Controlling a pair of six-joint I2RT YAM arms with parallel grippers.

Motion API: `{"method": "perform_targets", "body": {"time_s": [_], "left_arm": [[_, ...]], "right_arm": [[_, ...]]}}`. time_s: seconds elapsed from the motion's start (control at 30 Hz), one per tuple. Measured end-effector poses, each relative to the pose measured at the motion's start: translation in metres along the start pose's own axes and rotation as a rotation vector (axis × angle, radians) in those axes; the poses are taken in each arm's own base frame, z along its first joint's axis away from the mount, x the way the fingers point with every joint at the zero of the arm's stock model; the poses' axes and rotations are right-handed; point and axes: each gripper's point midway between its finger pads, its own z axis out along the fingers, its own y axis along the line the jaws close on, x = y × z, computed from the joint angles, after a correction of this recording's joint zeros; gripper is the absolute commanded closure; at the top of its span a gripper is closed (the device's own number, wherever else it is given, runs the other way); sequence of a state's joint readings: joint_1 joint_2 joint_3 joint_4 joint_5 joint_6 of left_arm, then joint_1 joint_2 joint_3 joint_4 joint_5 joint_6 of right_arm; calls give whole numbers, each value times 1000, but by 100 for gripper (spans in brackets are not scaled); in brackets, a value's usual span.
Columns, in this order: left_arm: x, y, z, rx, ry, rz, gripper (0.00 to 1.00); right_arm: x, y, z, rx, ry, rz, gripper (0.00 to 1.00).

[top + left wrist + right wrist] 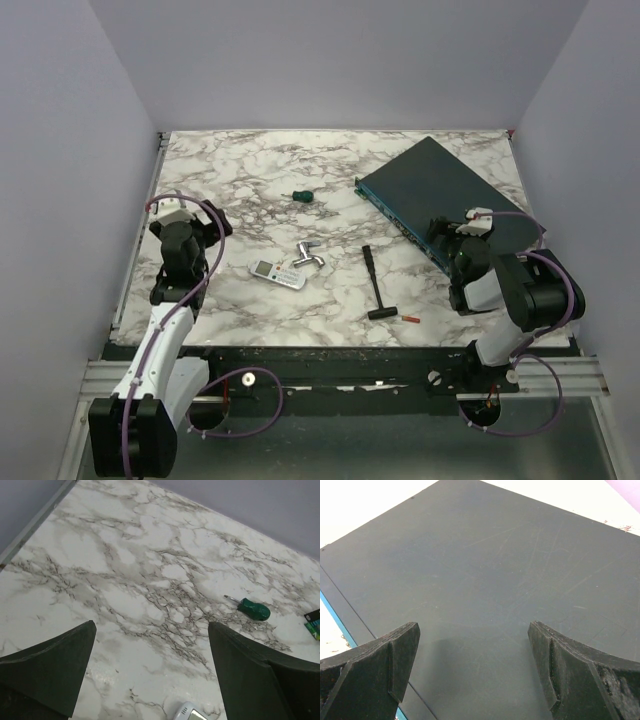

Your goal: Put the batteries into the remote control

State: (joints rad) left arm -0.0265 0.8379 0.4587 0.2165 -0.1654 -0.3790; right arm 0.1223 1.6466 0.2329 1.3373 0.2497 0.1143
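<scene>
The white remote control [277,273] lies flat left of the table's middle; its top corner shows at the bottom edge of the left wrist view [190,712]. One orange-red battery [408,318] lies near the front edge, right of centre. My left gripper [212,228] [152,630] hangs open over bare marble, left of the remote and behind it, holding nothing. My right gripper [445,235] [474,630] stands open above the dark teal box [495,570], empty too. The battery shows in neither wrist view.
A silver bent metal piece [308,256] lies right beside the remote. A green-handled screwdriver [302,196] [254,609] sits farther back. A black T-shaped tool [376,285] lies beside the battery. The teal box [440,195] fills the back right.
</scene>
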Motion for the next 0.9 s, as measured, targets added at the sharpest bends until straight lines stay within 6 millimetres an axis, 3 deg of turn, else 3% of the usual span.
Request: {"method": "perform_targets", "body": {"time_s": [0.33,0.4,0.53,0.6,0.7,0.77,0.9], "left_arm": [[21,26,-13,-181,141,-217,2],[14,29,-18,-201,142,-242,1],[-3,23,-30,-189,132,-278,1],[-10,19,-34,-186,139,-286,1],[-17,14,-40,-183,180,-284,1],[-19,10,-45,-178,209,-278,1],[-16,10,-58,-171,245,-259,2]], "right_arm": [[-8,0,-2,-1,-5,-1,0],[-24,1,-5,-4,-25,0,0],[-81,17,-6,-58,-120,70,0],[-106,34,-4,-123,-147,105,0],[-119,78,1,-249,-103,98,0],[-115,124,-7,-372,-46,86,0],[-86,201,-39,-572,116,71,0]]}}
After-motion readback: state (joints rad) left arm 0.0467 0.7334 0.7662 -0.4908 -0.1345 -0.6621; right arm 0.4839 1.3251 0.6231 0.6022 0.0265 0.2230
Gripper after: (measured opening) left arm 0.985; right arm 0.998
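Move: The remote lies about 50 cm to the left of the right hand, some 6 cm nearer the robot and 14 cm below it. The tap is about 41 cm to this hand's left, level with it in reach. The hammer's middle is 22 cm left and 8 cm back, and the orange battery-like piece 14 cm left and 19 cm back. From the left hand, the remote is about 18 cm right, 1 cm back and 25 cm below. Upward first, then in a quickening sweep to the left, the empty right hand clears the dark box by about 12 cm and travels some 19 cm towards the remote, sinking slightly late on; its wrist swings about 35 degrees counter-clockwise, fingers wide open. The open left hand draws back about 5 cm, dipping and then rising, as its left side rolls down and its fingers tip downward. ##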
